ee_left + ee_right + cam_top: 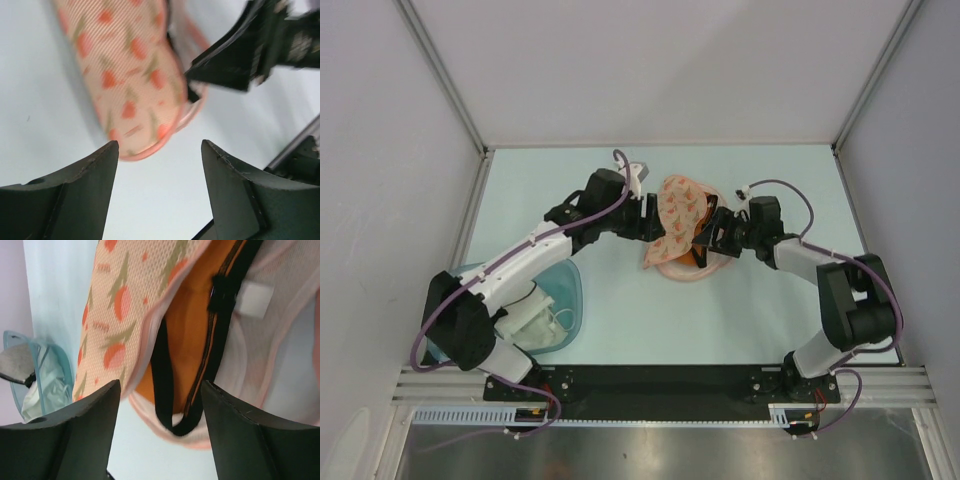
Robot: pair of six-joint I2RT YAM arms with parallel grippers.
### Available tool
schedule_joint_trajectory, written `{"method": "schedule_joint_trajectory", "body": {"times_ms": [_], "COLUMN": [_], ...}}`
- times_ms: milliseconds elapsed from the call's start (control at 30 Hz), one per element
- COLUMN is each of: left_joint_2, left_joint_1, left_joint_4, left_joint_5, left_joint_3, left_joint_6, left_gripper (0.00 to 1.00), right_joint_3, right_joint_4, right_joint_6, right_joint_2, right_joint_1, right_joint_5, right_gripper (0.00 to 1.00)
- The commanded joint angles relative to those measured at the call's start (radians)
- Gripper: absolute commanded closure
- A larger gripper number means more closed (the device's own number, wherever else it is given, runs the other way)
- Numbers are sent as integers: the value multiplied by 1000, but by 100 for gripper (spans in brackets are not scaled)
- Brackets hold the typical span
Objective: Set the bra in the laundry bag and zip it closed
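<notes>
The laundry bag (672, 215) lies mid-table, its printed lid (125, 305) raised partly over the pale lining (280, 340). Inside lies the orange bra (195, 330), and a black strap loop (165, 390) lies inside the bag's near rim. A bit of the bra (700, 262) shows at the bag's front edge. My left gripper (648, 218) is just left of the bag, open (160, 150), with only bare table between its fingers. My right gripper (712, 235) is at the bag's right side, open (160, 390), fingers either side of the strap loop without touching it.
A translucent teal tub (535, 310) holding a white garment stands at the front left beside the left arm's base, and shows again as the tub (30, 375) in the right wrist view. Pale walls enclose the table at the back and both sides.
</notes>
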Motion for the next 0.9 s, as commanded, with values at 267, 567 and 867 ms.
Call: {"method": "schedule_joint_trajectory", "body": {"times_ms": [267,567,867], "left_joint_2": [-78,-78,-12], "left_joint_1": [51,105,135], "left_joint_4": [86,103,163], "left_joint_5": [10,47,74], "left_joint_3": [-156,-149,-172], "left_joint_6": [-24,7,1], "left_gripper": [28,28,27], "right_joint_3": [276,310,379], "right_joint_4": [102,82,-158], "right_joint_6": [73,70,-91], "right_joint_2": [264,316,192], "right_joint_1": [32,75,93], "right_joint_5": [-20,79,268], "right_gripper": [36,57,97]}}
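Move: The printed flap's free hem, where I'll grip it, lies about 7 cm ahead of my open right hand, 4 cm to its left and 2 cm lower; from my left hand it is some 12 cm ahead, 13 cm right and 15 cm below. From my right hand, the bra's middle is about 7 cm ahead, 1 cm left and 5 cm down, and the flap's middle about 8 cm ahead, 10 cm left and 6 cm down. I reach forward over the bra with my right hand, about 7 cm, bearing some 4 cm left to the flap's hem, then dip a couple of centimetres and shut the fingers on it, pinching the mesh edge. Meanwhile my empty left hand sinks and shifts left about 4 cm each, staying open above the bag's left side. ##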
